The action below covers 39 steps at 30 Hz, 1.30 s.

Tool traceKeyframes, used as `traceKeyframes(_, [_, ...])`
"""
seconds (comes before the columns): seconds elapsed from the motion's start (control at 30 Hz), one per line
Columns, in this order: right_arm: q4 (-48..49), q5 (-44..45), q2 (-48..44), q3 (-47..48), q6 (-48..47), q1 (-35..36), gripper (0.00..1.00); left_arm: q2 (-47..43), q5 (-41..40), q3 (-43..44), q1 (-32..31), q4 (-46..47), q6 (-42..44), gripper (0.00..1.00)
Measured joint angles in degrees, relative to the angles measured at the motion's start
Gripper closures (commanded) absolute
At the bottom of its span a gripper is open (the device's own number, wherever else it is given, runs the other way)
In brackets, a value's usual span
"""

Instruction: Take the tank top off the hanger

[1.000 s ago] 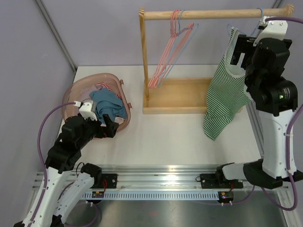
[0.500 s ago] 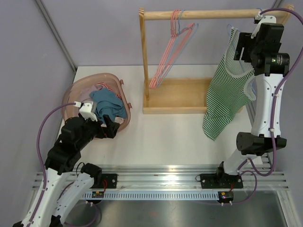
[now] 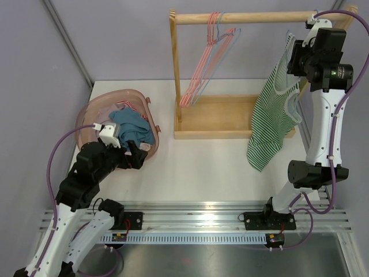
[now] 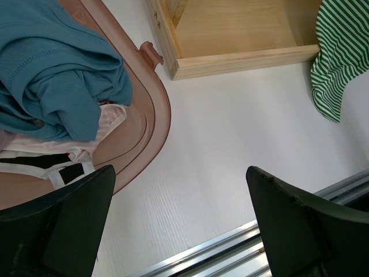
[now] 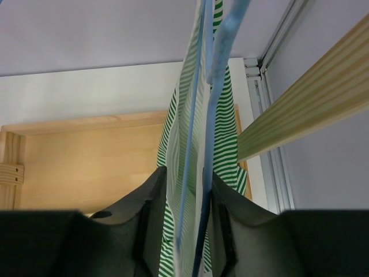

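A green-and-white striped tank top hangs on a light blue hanger from the right end of the wooden rail. My right gripper is up at the garment's shoulder. In the right wrist view its fingers are closing on the striped fabric and the blue hanger wires from both sides, not yet shut on them. My left gripper hovers low beside the basket, open and holding nothing. The tank top's hem shows in the left wrist view.
A pink basket with a teal garment and other clothes sits at the left. The rack's wooden base tray lies under the rail. Several spare hangers hang near the rail's left post. A metal rail runs along the near edge.
My right arm moved down and sideways, and its jaws narrowed onto the tank top's shoulder and hanger. The top of the garment shifted slightly right. The left arm stayed put.
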Motion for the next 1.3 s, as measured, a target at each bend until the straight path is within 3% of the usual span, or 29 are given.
traceKeyframes(0.2, [0.1, -0.4, 0.0, 0.9, 0.5, 0.0, 0.77, 0.1, 0.0, -0.2, -0.8, 0.0, 0.0, 0.01])
traceKeyframes(0.27, [0.1, -0.5, 0.0, 0.9, 0.8, 0.0, 0.85, 0.3, 0.0, -0.2, -0.8, 0.0, 0.0, 0.01])
traceKeyframes(0.33, [0.1, -0.9, 0.0, 1.0, 1.1, 0.0, 1.00, 0.3, 0.0, -0.2, -1.0, 0.0, 0.0, 0.01])
traceKeyframes(1.0, [-0.4, -11.0, -2.3, 5.6, 6.0, 0.0, 1.00, 0.1, -0.1, -0.5, -2.1, 0.0, -0.2, 0.01])
traceKeyframes(1.17, [0.0, -13.1, -10.6, -3.7, 7.8, 0.0, 1.00, -2.1, -0.9, -0.6, -2.1, 0.0, -0.2, 0.01])
traceKeyframes(1.3, [0.9, -13.6, -22.3, -16.5, 9.0, 0.0, 1.00, -3.7, -1.9, -0.5, -2.1, 0.1, -0.2, 0.01])
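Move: The near side arm of the blue hanger already runs between the half-open right finger pads, practically at the hand point. Its hook sits on the rod some 12 cm farther out, 10 cm higher and about 3 cm to the right. The green-striped tank top hangs about 5 cm ahead, 2 cm left and 20 cm below. The rack's right post stands roughly 14 cm right and 10 cm ahead. From the left hand the hanger is about 25 cm ahead, 58 cm right and 17 cm higher. Close the right fingers the rest of the way to pinch the blue hanger's side arm, then raise it about 5 cm while easing left, to free its hook from the rod. Keeping the grip, draw the hanger back towards the base about 10 cm and on to the left, 5 to 6 cm in all, sinking slightly at the end and rolling the hand some 15 degrees, left side up. ##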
